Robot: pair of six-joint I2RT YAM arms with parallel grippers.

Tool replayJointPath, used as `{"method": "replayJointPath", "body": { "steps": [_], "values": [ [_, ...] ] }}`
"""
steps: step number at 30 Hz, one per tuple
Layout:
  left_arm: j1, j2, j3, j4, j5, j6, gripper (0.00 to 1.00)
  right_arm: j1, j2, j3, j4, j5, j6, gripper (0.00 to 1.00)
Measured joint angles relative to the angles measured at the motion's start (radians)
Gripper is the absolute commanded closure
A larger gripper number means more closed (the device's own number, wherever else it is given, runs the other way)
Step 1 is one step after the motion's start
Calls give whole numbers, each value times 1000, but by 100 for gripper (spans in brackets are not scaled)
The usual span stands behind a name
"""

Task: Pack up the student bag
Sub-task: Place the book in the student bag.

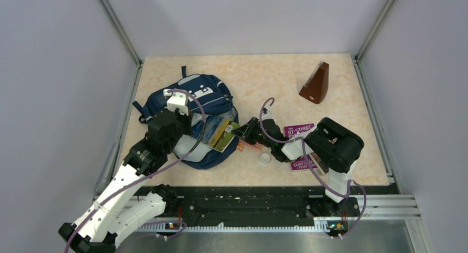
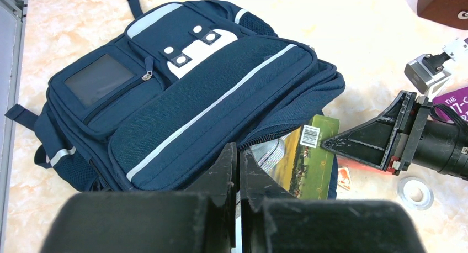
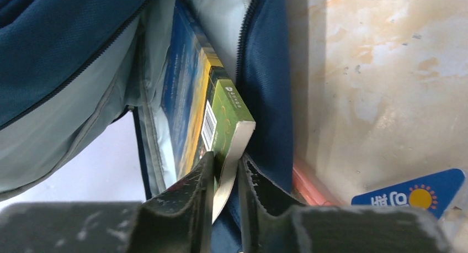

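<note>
The student bag (image 1: 201, 93) (image 2: 193, 98) (image 3: 55, 43) is a navy backpack lying flat at the table's left, its main opening facing right. My left gripper (image 1: 185, 126) (image 2: 238, 152) is shut on the upper edge of that opening and holds it up, so the pale grey lining shows. A green and yellow book (image 1: 222, 132) (image 2: 309, 159) (image 3: 221, 115) lies halfway inside the opening. My right gripper (image 1: 246, 130) (image 3: 226, 162) reaches in from the right. Its fingers press on the book's near corner, one on each side.
A brown wooden wedge (image 1: 316, 83) (image 2: 444, 4) stands at the back right. A purple book (image 1: 298, 130) lies under my right arm. A small tape roll (image 1: 265, 158) (image 2: 414, 192), a red flat item (image 2: 345, 175) (image 3: 312, 186) and a blue card (image 3: 411, 192) lie beside the bag.
</note>
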Motion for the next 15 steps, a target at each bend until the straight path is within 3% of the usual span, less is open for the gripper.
{"method": "replayJointPath", "body": {
  "steps": [4, 15],
  "values": [
    [0, 0, 0, 0, 0, 0, 100, -3, 3, 0, 48, 2, 23, 100],
    [0, 0, 0, 0, 0, 0, 100, -3, -18, -1, 154, 8, 48, 100]
  ]
}}
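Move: The book lies in the bag's mouth with its outer end already between the right hand's open fingers; its middle is about 7 cm to that hand's left, roughly level in reach and 3 cm lower. The bag's middle is some 17 cm left and 5 cm farther out. The orange sticks lie about 7 cm right and 5 cm back, the tape roll 12 cm right and 10 cm back. From the left hand, the book is about 10 cm right, level in reach, some 20 cm below. The right fingers shut on the outer end of the book and pinch it, then keep hold as the hand climbs about 5 cm, easing forward about 1 cm on the way and tipping its fingertips up some 10 degrees. The left hand stays in place, shut on the edge of the bag's flap to keep the mouth open. ##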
